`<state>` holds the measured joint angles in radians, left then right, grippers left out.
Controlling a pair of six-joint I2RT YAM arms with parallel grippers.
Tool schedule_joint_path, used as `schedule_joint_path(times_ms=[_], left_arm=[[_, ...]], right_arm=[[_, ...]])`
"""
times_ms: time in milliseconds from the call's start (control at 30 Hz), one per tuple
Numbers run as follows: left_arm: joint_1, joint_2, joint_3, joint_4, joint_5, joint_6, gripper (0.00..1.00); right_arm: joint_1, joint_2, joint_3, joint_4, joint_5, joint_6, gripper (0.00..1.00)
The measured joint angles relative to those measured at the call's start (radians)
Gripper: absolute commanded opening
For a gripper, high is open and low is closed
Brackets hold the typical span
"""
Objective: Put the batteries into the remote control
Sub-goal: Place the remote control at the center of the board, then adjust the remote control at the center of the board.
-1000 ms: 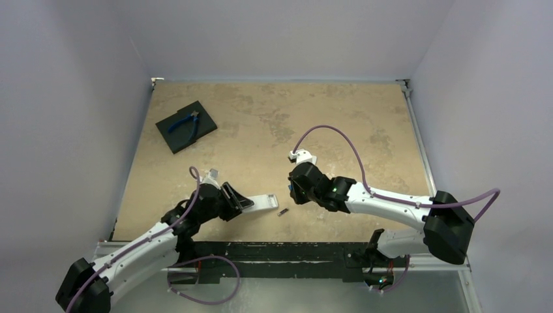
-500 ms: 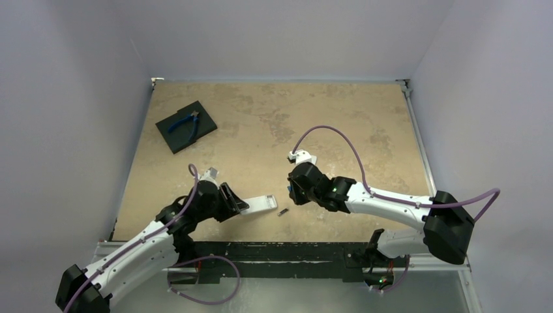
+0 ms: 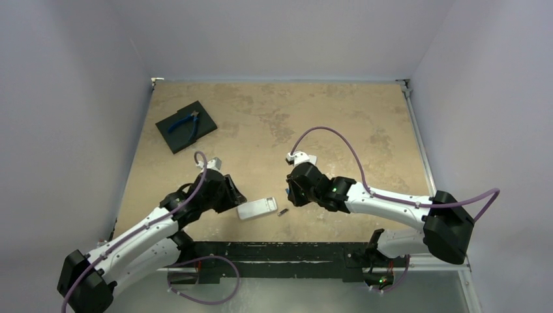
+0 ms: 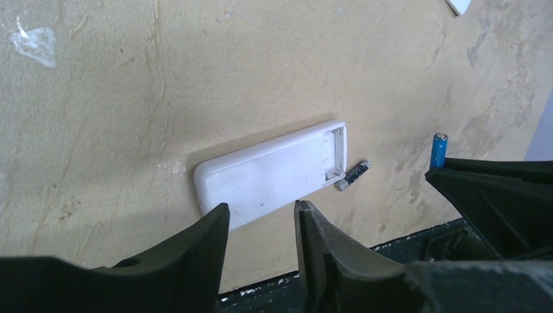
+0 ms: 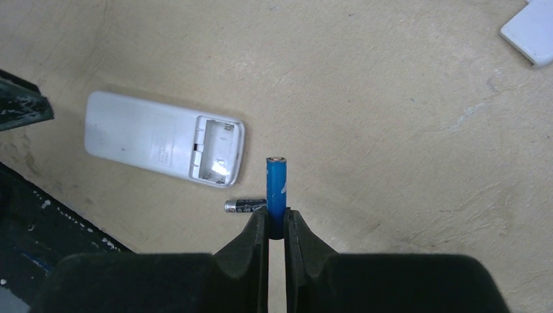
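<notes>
The white remote control (image 3: pixel 256 208) lies back-up on the table near the front edge, its battery compartment (image 5: pixel 212 153) open and empty. My left gripper (image 4: pixel 261 207) hovers open just over the remote's (image 4: pixel 270 175) left end, nothing between its fingers. My right gripper (image 5: pixel 276 214) is shut on the blue battery (image 5: pixel 276 186), held upright a little right of the remote's (image 5: pixel 150 140) open end. The dark battery (image 5: pixel 246 205) lies loose on the table beside that end, also seen as a small dark battery (image 3: pixel 283 212) from above.
Blue-handled pliers (image 3: pixel 184 122) rest on a black square pad (image 3: pixel 204 119) at the back left. A small white flat piece (image 5: pixel 531 29) lies on the table beyond the right gripper. The table's dark front rail (image 3: pixel 280 251) runs close below the remote.
The left gripper has drawn back and up from the remote, which stuck out from its jaws before and now lies flat, slightly further left. The right arm has not moved.
</notes>
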<state>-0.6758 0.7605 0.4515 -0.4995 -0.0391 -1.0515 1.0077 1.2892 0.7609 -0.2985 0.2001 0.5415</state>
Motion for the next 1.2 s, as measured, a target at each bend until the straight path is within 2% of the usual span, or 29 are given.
schedule_joint_path(times_ms=[233, 400, 567, 1200], left_arm=[[0.0, 0.118, 0.009, 0.081, -0.015, 0.075, 0.25], [0.0, 0.189, 0.031, 0.122, -0.037, 0.119, 0.12], [0.0, 0.255, 0.056, 0.171, -0.055, 0.16, 0.0], [0.008, 0.417, 0.057, 0.254, -0.051, 0.235, 0.0]], right_arm=[[0.026, 0.0, 0.0, 0.022, -0.07, -0.014, 0.0], [0.087, 0.007, 0.0, 0.035, -0.095, -0.015, 0.0], [0.098, 0.043, 0.0, 0.038, -0.095, -0.014, 0.0], [0.098, 0.142, 0.054, 0.024, -0.08, -0.01, 0.0]])
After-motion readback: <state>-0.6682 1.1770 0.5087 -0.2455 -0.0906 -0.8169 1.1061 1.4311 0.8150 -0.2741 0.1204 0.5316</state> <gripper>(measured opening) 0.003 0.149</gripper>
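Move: The face-down remote control's middle is about 4 cm to the left gripper's right, level with it fore and aft and roughly 6 cm below; the black battery is 12 cm right, 2 cm back. From the right gripper, which holds the blue battery, the remote's open battery bay is some 6 cm left, straight across, and 6 cm lower. The black battery is 2 cm left and 3 cm back of this gripper. Bring the left gripper about 4 cm forward to the remote's far long side, shutting the half-open fingers on nothing, and sink about 5 cm, mostly late, with the wrist rolling some 15 degrees, left side up. Meanwhile swing the right gripper back and left, turning slightly counter-clockwise, then lower it a little beside the battery bay, keeping the blue battery pinched. ##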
